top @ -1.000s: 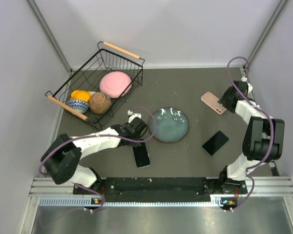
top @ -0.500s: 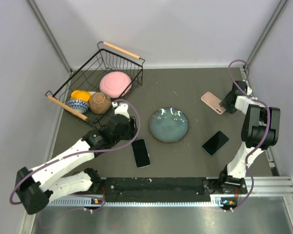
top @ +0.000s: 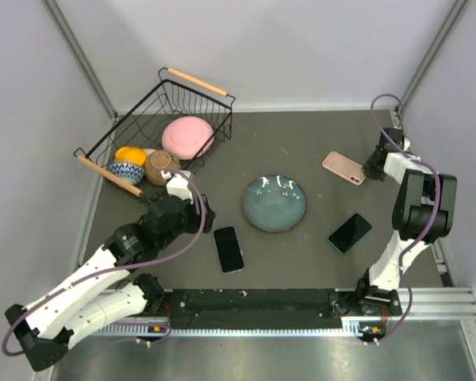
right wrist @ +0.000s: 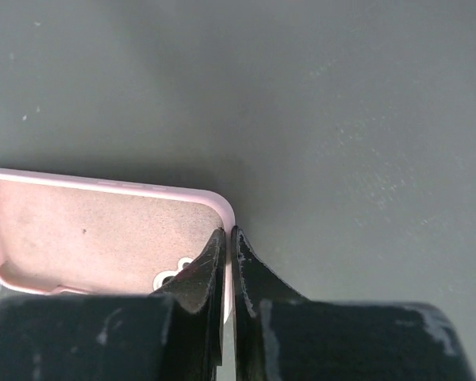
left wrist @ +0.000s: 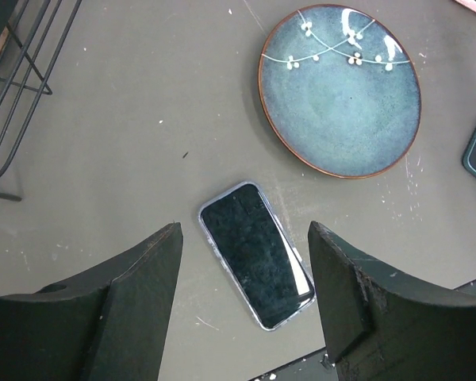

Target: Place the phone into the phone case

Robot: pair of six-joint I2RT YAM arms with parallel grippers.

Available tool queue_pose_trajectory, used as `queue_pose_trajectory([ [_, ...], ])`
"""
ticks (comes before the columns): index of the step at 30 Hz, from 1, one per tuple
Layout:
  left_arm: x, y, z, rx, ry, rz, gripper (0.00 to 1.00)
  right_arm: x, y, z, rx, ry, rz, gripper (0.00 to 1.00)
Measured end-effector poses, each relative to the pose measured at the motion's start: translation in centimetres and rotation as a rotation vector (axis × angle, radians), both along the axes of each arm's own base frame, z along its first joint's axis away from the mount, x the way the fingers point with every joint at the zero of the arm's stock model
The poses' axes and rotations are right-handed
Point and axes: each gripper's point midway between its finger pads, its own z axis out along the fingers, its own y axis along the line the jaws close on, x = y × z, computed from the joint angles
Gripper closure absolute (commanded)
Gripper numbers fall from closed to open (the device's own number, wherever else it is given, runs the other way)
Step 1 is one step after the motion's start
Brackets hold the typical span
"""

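A dark-screened phone (top: 228,248) with a clear rim lies flat on the table, seen from above in the left wrist view (left wrist: 256,254). My left gripper (left wrist: 244,236) hangs open well above it, with nothing held; in the top view the gripper (top: 197,208) is up and left of the phone. The empty pink phone case (top: 343,167) lies hollow side up at the right back. My right gripper (right wrist: 228,232) is shut on the case's (right wrist: 103,226) end rim, one finger inside and one outside. A second dark phone (top: 350,232) lies at the right front.
A blue-green plate (top: 274,204) sits mid-table between the two phones. A black wire basket (top: 198,82) at the back left holds a pink dish, a brown cup and bowls. Grey walls close in on both sides.
My left gripper opened and drew back up and to the left, leaving the phone on the table. My right gripper shut on the pink case's rim, and the case turned slightly.
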Motion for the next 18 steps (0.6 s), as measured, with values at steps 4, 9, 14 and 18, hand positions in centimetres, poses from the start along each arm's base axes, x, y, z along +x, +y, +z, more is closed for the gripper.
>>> queue_pose_trajectory([
  [4, -0.5, 0.2, 0.6, -0.020, -0.016, -0.011, 0.30, -0.7, -0.1, 2.9, -0.041, -0.035, 0.045, 1.00],
  [9, -1.0, 0.3, 1.5, -0.054, -0.040, -0.030, 0.30, -1.1, -0.1, 9.2, -0.110, -0.162, 0.109, 1.00],
  [14, -1.3, 0.4, 1.7, -0.067, -0.050, -0.036, 0.30, -1.6, 1.7, 13.2, -0.157, -0.249, 0.250, 1.00],
  [18, -1.5, 0.5, 2.1, -0.071, -0.067, -0.053, 0.30, -3.2, 7.0, 13.4, -0.162, -0.267, 0.527, 1.00],
])
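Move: My right hand is already shut on the pink phone case's right-hand short edge, barely above the table, with the case's middle about 8 cm left and 3 cm ahead. The loose black phone lies some 21 cm back and 6 cm left, about a centimetre lower; the plate is roughly 34 cm left and 10 cm back. From my empty left hand, the case is about 49 cm right, 25 cm ahead and 18 cm below. I keep the pinch on the case's edge and raise my right hand quickly, about 13 cm nearly straight up. As the lift levels off I swing it left towards the plate side, some 7 cm and a little back, turning counter-clockwise by roughly 30 degrees. My left hand, open and empty, eases up and back a couple of centimetres. ##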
